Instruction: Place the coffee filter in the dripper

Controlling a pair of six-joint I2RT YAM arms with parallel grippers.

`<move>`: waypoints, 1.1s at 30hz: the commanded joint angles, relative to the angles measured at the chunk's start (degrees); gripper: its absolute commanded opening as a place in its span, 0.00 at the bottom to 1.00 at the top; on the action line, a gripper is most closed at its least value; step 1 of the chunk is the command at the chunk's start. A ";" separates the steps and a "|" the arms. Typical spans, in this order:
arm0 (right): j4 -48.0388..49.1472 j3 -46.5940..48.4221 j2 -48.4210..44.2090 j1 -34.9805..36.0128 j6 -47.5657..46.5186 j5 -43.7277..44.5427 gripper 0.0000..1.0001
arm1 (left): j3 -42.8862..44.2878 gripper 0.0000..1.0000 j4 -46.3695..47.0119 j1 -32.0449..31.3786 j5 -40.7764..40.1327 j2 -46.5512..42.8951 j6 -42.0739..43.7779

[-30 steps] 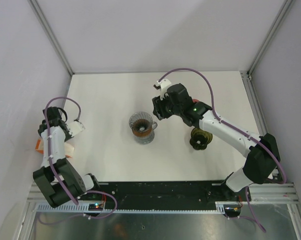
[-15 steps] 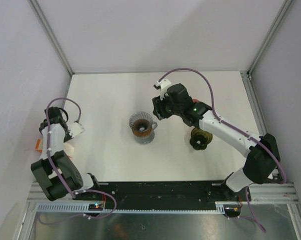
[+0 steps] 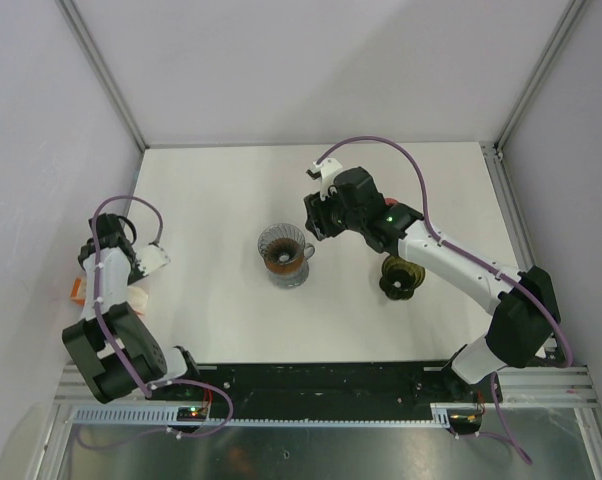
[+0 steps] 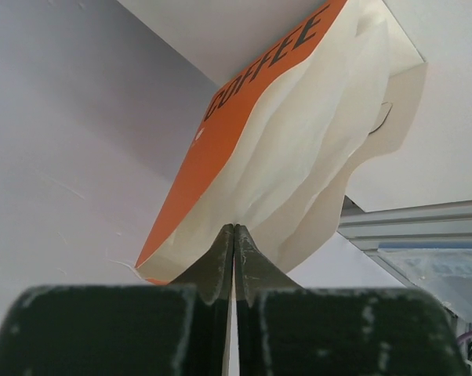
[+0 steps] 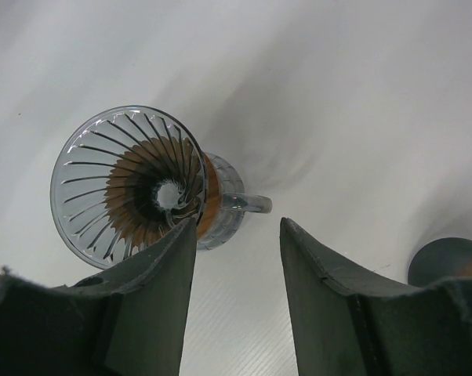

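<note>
The glass dripper (image 3: 284, 255), ribbed and with a brown base, stands upright mid-table. In the right wrist view the dripper (image 5: 126, 184) shows empty, its handle pointing right. My right gripper (image 5: 236, 223) hovers open just to the right of it, nothing between its fingers; from above the right gripper (image 3: 316, 222) sits beside the dripper's rim. At the table's left edge lies an orange pack (image 4: 244, 102) of cream coffee filters (image 4: 299, 149). My left gripper (image 4: 234, 229) is shut on a thin filter edge at the pack's mouth.
A dark ribbed cup-like object (image 3: 399, 277) stands to the right of the dripper, under the right arm. The filter pack (image 3: 138, 298) sits at the left table edge next to the purple wall. Metal rails run along the near edge.
The left gripper's jaws have closed on the filter edge, and the left arm shifted slightly toward the pack. The right arm has not moved.
</note>
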 commanded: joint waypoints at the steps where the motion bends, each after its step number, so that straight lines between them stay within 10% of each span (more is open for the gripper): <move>1: 1.20 0.01 0.35 0.04 -0.60 -0.48 0.52 | 0.56 0.00 0.23 0.41 0.81 -3.67 2.84; 33: 1.13 0.02 -0.16 0.13 -0.29 -0.78 0.52 | 2.52 0.00 -0.41 0.31 12.30 -14.84 9.99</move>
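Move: Some 43 cm to the right of the left hand and about 9 cm farther out stands the dripper, its middle roughly at the hand's own height, with the carafe directly under it, about 6 cm below the hand. The filter pack, whose left end the left fingers are at, has its middle about 4 cm to their right and 5 cm below. From the idle right hand, the dripper lies about 8 cm left, 2 cm back and 9 cm below. Keeping its already shut fingertips pinched on the edge of one coffee filter, the left hand draws the filter up out of the pack, rising about 5 cm in all. First it goes straight up; over the last part it also eases a couple of centimetres right and forward, the wrist turning some 10 degrees clockwise and the fingertips tipping forward by about as much. ##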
